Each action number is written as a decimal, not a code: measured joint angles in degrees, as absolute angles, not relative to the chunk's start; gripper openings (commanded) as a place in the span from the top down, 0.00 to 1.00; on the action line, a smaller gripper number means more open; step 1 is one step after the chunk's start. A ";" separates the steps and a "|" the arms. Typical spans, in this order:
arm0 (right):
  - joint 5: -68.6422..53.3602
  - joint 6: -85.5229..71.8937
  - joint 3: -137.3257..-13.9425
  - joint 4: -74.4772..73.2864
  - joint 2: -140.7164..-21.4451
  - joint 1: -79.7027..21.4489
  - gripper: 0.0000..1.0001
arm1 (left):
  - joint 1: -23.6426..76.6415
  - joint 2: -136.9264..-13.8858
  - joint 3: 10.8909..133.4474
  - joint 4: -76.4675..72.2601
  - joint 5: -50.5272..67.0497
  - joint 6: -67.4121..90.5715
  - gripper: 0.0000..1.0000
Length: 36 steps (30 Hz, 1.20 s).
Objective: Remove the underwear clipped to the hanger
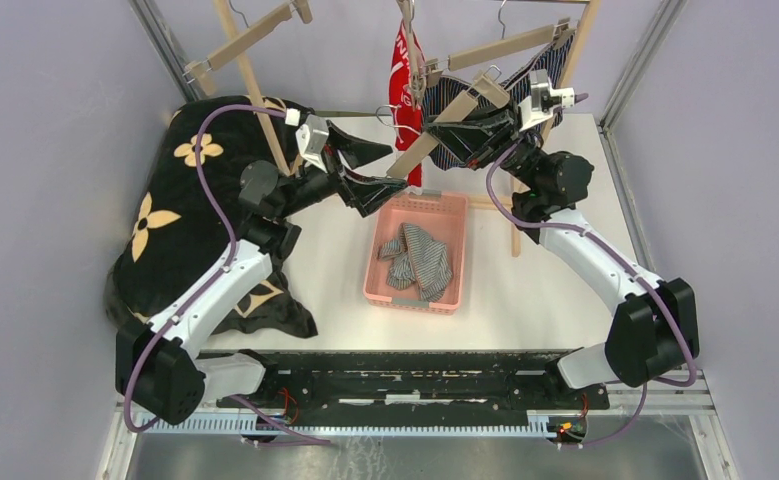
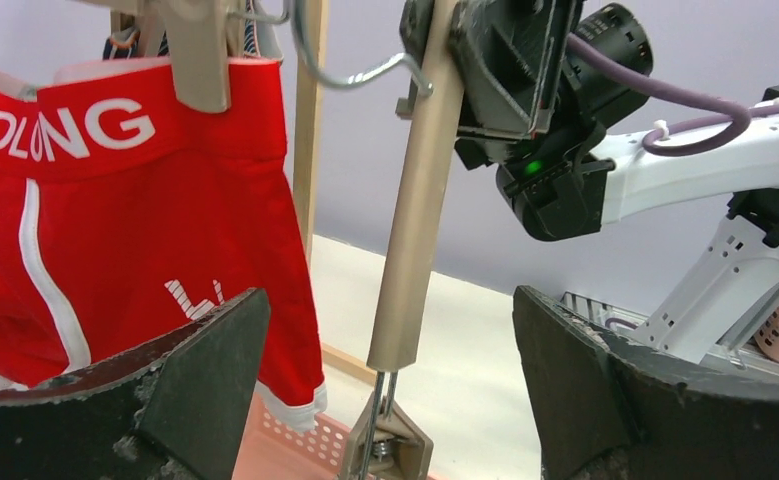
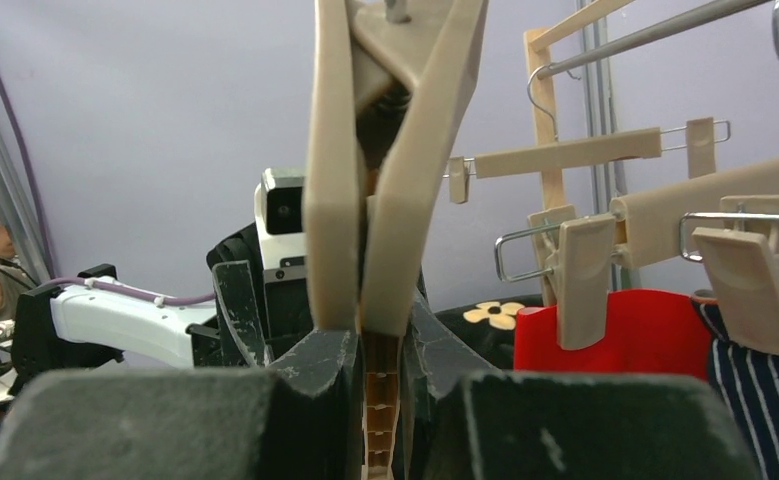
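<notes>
Grey-and-white striped briefs (image 1: 420,258) lie in the pink basket (image 1: 462,250). Red briefs (image 1: 405,70) (image 2: 135,230) with a white-lettered red waistband hang clipped to a tan hanger. Beside them hang dark blue striped boxers (image 1: 557,60) (image 3: 765,400), also clipped. My right gripper (image 1: 455,118) (image 3: 383,350) is shut on the bar of a bare tan hanger (image 1: 445,125) (image 2: 420,230), holding it slanted. My left gripper (image 1: 385,170) (image 2: 390,350) stands wide open around that hanger's lower end, touching nothing. The hanger's lower clip (image 2: 385,445) holds no cloth.
A black blanket with tan flowers (image 1: 185,220) is heaped at the left. A wooden rack (image 1: 255,90) stands at the back, with another bare hanger (image 1: 250,40) at its upper left. The basket sits mid-table below both grippers.
</notes>
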<state>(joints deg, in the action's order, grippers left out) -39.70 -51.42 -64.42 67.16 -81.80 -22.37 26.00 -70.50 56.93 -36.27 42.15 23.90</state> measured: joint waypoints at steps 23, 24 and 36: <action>-41.58 -62.30 -64.05 76.29 -85.71 -23.86 0.99 | 26.13 -72.01 56.93 -43.18 47.24 28.10 0.68; -41.58 -62.41 -64.38 76.34 -86.02 -23.92 0.99 | 26.20 -72.07 56.93 -43.38 47.35 28.18 0.77; -42.13 -62.52 -64.90 77.36 -86.96 -23.90 0.60 | 26.55 -72.51 56.77 -43.94 48.01 30.11 0.97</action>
<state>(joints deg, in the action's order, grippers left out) -42.13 -62.52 -64.90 77.36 -86.96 -23.90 26.55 -72.51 56.77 -43.94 48.01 30.11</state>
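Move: The left hand is open, with the lower end of the empty hanger almost between its fingertips, some 2 cm to the right and 1 cm above. The red underwear hangs about 12 cm ahead of this hand, 2 cm to its right and 5 cm higher; the basket lies about 35 cm below, roughly 3 cm ahead and 4 cm to the right. From the right hand, which already grips the hanger higher up, that lower end is some 6 cm left, 3 cm back and 8 cm below. Backward by about 2 cm and a little to its right, the left hand eases onto the hanger, turning slightly clockwise, and its wide-open fingers close to pinch the bar just above its lower end. The right hand keeps its grip and brings the hanger slightly left, back and down, turning it about 10 degrees counter-clockwise. ##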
